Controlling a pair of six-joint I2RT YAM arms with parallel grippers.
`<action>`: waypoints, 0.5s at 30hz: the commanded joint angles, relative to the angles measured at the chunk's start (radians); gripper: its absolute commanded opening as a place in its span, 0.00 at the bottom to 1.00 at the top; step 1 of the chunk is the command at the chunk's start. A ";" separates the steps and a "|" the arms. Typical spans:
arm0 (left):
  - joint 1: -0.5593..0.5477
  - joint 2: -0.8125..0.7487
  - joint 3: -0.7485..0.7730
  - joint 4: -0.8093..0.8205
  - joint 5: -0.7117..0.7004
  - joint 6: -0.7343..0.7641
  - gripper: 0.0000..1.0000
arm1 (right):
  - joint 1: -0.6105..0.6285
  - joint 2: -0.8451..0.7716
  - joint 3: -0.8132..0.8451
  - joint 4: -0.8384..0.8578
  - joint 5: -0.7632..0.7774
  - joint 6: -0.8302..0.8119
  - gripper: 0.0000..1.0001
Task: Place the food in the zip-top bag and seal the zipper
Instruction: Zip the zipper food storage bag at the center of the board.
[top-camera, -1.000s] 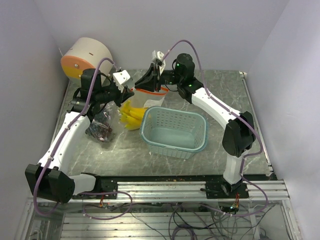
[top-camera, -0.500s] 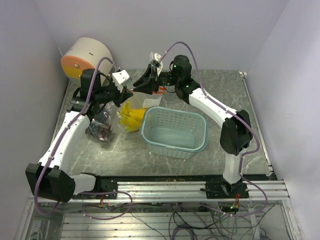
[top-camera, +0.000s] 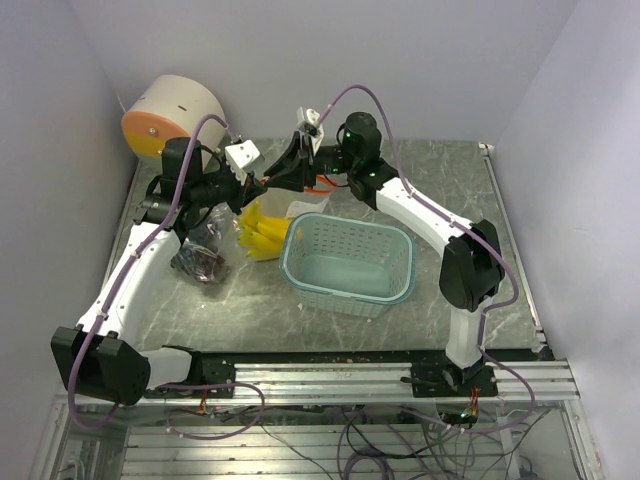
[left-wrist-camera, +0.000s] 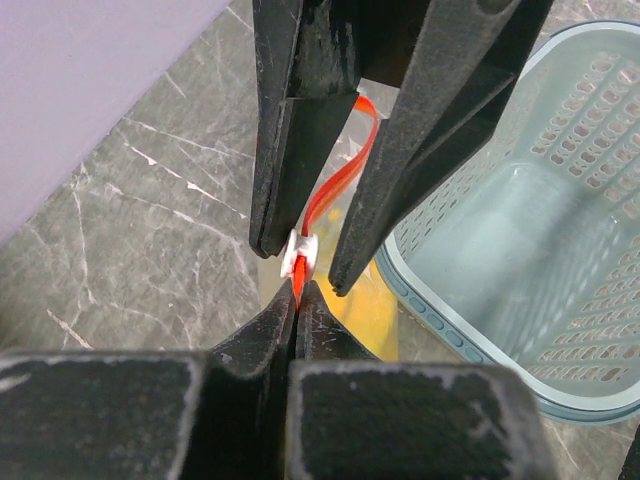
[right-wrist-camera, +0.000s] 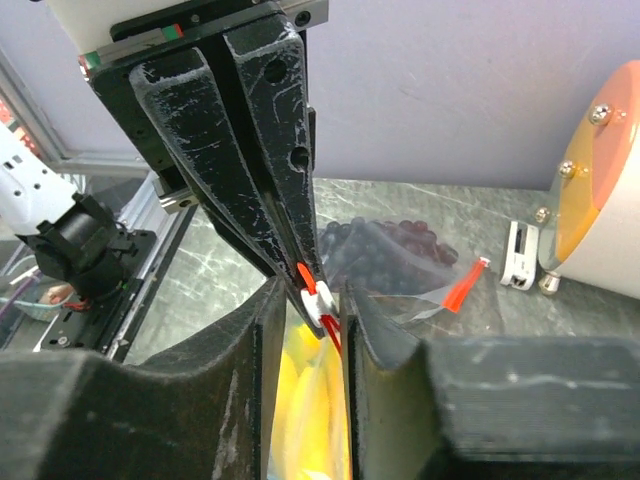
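The yellow bananas (top-camera: 262, 228) sit inside a clear zip-top bag with a red zipper strip (left-wrist-camera: 335, 180), held up off the table. My left gripper (top-camera: 262, 185) is shut on the end of that red strip (left-wrist-camera: 297, 292). My right gripper (top-camera: 281, 172) stands opposite it, jaws slightly apart on either side of the white slider (left-wrist-camera: 300, 257), which lies close to the left fingertips. In the right wrist view the slider (right-wrist-camera: 319, 300) is between my right fingers, with the bananas (right-wrist-camera: 300, 420) below. The dark grapes (top-camera: 203, 255) lie in a clear bag under the left arm and show in the right wrist view (right-wrist-camera: 400, 248).
The pale teal mesh basket (top-camera: 350, 262) stands just right of the bag and shows in the left wrist view (left-wrist-camera: 520, 250). A round cream and orange device (top-camera: 170, 115) sits at the back left corner. The back wall is close behind both grippers.
My right gripper has stayed close to the left gripper, with the slider between its fingers. The left gripper has held still on the strip.
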 joint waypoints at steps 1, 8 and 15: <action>0.000 -0.026 0.046 0.057 0.029 -0.001 0.07 | 0.005 -0.008 0.010 -0.029 0.038 -0.039 0.25; 0.000 -0.038 0.045 0.053 0.018 -0.002 0.07 | 0.003 -0.010 0.015 -0.044 0.072 -0.053 0.00; 0.000 -0.044 0.076 0.055 0.015 -0.018 0.07 | -0.032 -0.046 -0.026 -0.114 0.122 -0.114 0.00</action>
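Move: The bag's white slider is barely 1 cm ahead of the open right fingers and about 1 cm below them; from the left fingertips, which hold the zipper end, it is roughly 2 cm to the right and 1 cm ahead. The bananas hang some 22 cm below the right hand, 2 cm back and 3 cm left. The empty basket stands about 17 cm right and 9 cm back, the grape bag about 18 cm left and 5 cm back, both around 25 cm lower. The white slider is taken between the right fingertips: the right hand eases about 1 cm forward onto it, sinks a little, and its fingers go from about a third open to nearly shut, pinching it. The left hand stays in place and keeps its pinch on the zipper end right beside it. ##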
